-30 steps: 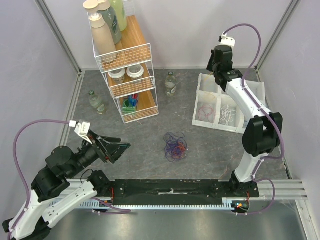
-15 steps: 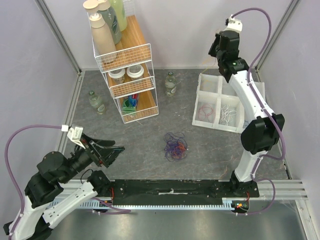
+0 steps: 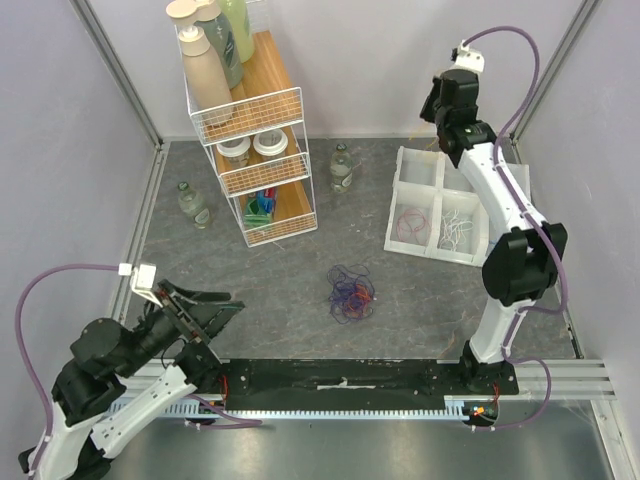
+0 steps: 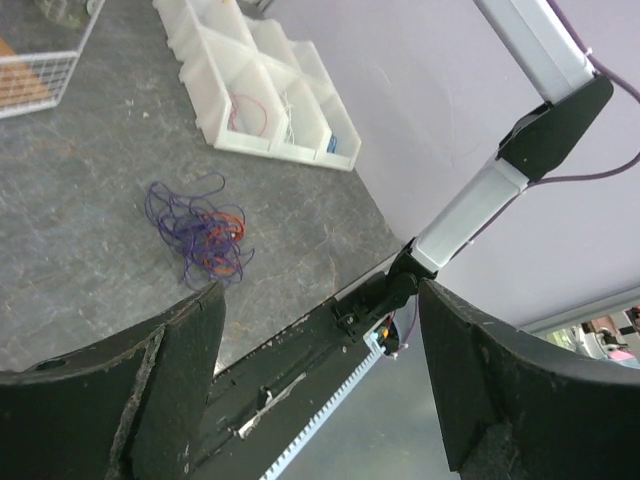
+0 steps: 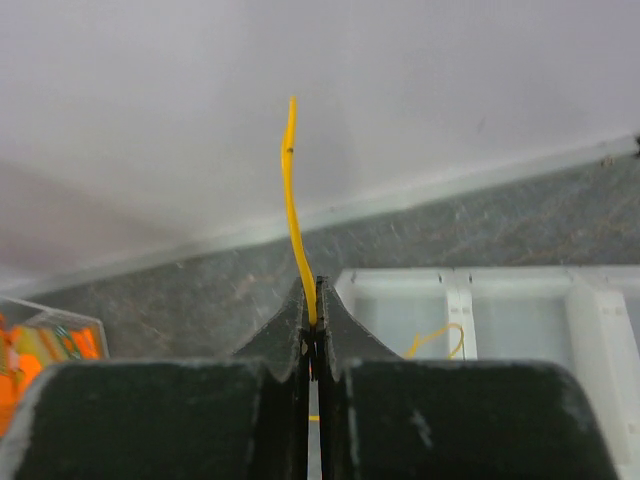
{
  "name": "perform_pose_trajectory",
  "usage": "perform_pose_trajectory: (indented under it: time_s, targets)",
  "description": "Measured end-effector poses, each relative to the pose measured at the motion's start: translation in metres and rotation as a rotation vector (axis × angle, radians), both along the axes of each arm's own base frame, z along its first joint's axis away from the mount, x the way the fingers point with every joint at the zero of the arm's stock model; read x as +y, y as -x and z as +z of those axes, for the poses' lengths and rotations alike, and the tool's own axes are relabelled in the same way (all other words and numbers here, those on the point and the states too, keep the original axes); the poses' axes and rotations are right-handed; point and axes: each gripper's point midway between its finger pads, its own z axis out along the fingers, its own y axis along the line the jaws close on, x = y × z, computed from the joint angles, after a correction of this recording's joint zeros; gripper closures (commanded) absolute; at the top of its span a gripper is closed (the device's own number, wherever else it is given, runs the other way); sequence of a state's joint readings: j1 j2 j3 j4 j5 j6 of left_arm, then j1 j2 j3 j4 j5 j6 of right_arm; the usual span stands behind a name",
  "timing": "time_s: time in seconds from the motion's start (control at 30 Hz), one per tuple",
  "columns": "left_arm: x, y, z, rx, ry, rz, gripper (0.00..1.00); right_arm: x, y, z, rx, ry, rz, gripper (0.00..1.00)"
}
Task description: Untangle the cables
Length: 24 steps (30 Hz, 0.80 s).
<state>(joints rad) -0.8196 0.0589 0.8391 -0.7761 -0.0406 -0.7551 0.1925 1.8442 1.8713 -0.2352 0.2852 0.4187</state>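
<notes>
A tangle of thin cables [image 3: 350, 293], purple, blue and red-orange, lies on the grey table; the left wrist view shows it as a heap [image 4: 200, 232]. My right gripper [image 3: 436, 115] is raised over the far corner of the white compartment bin [image 3: 401, 185]. It is shut [image 5: 313, 300] on a yellow cable [image 5: 293, 200] that sticks up past the fingertips, and a yellow loop [image 5: 440, 340] hangs over a bin compartment. My left gripper [image 3: 222, 305] hovers open near the front left, well away from the tangle, with nothing between its fingers [image 4: 320, 290].
The bin holds a red cable [image 3: 410, 222] and a white cable [image 3: 455, 225] in separate compartments. A wire rack with bottles [image 3: 250, 130] stands at the back left, with small glass jars [image 3: 192, 203] [image 3: 341, 167] beside it. A black rail [image 3: 340, 380] runs along the near edge.
My right gripper has risen and moved back over the bin, still pinching the yellow cable. My left arm has drawn back toward the near left corner, staying open.
</notes>
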Motion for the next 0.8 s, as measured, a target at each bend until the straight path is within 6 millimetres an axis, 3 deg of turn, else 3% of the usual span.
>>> perform_pose_trajectory:
  time_s: [0.07,0.27,0.4,0.53,0.7,0.8]
  targets:
    - [-0.004,-0.001,-0.008,0.037,0.004,-0.008,0.17,-0.001,-0.004,-0.032,0.062,0.008,0.005,1.0]
    - [-0.017,-0.007,-0.022,0.114,-0.015,-0.018,0.18,-0.007,-0.016,-0.152,0.305,-0.01,0.04,1.0]
    - [-0.035,-0.019,-0.031,0.163,-0.05,-0.037,0.18,-0.022,-0.014,-0.208,0.445,-0.023,0.029,1.0]
    - [-0.058,-0.034,-0.055,0.238,-0.111,-0.058,0.19,-0.031,-0.024,-0.229,0.517,-0.013,0.029,0.99]
    - [-0.081,-0.046,-0.081,0.338,-0.198,-0.093,0.19,-0.023,-0.021,-0.237,0.559,-0.005,0.073,0.8]
    - [-0.09,-0.048,-0.09,0.373,-0.224,-0.117,0.19,-0.019,-0.014,-0.24,0.591,0.006,0.095,0.62]
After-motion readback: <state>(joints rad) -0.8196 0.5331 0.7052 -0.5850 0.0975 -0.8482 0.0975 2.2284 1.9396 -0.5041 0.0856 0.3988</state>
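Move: The right hand holds the yellow cable above the tray's empty far-left compartment, about 31 cm below and 4 cm ahead. The pink cable lies 14 cm back and 2 cm left of this hand, the white cable 15 cm back and 10 cm right. The tall bottle is level with it, 24 cm left. From the empty left hand, the purple bundle is roughly 11 cm ahead, 23 cm right and 30 cm down. Right lowers the yellow cable some 24 cm towards the far-left compartment, tipping down, opening; left descends rightward towards the bundle. ##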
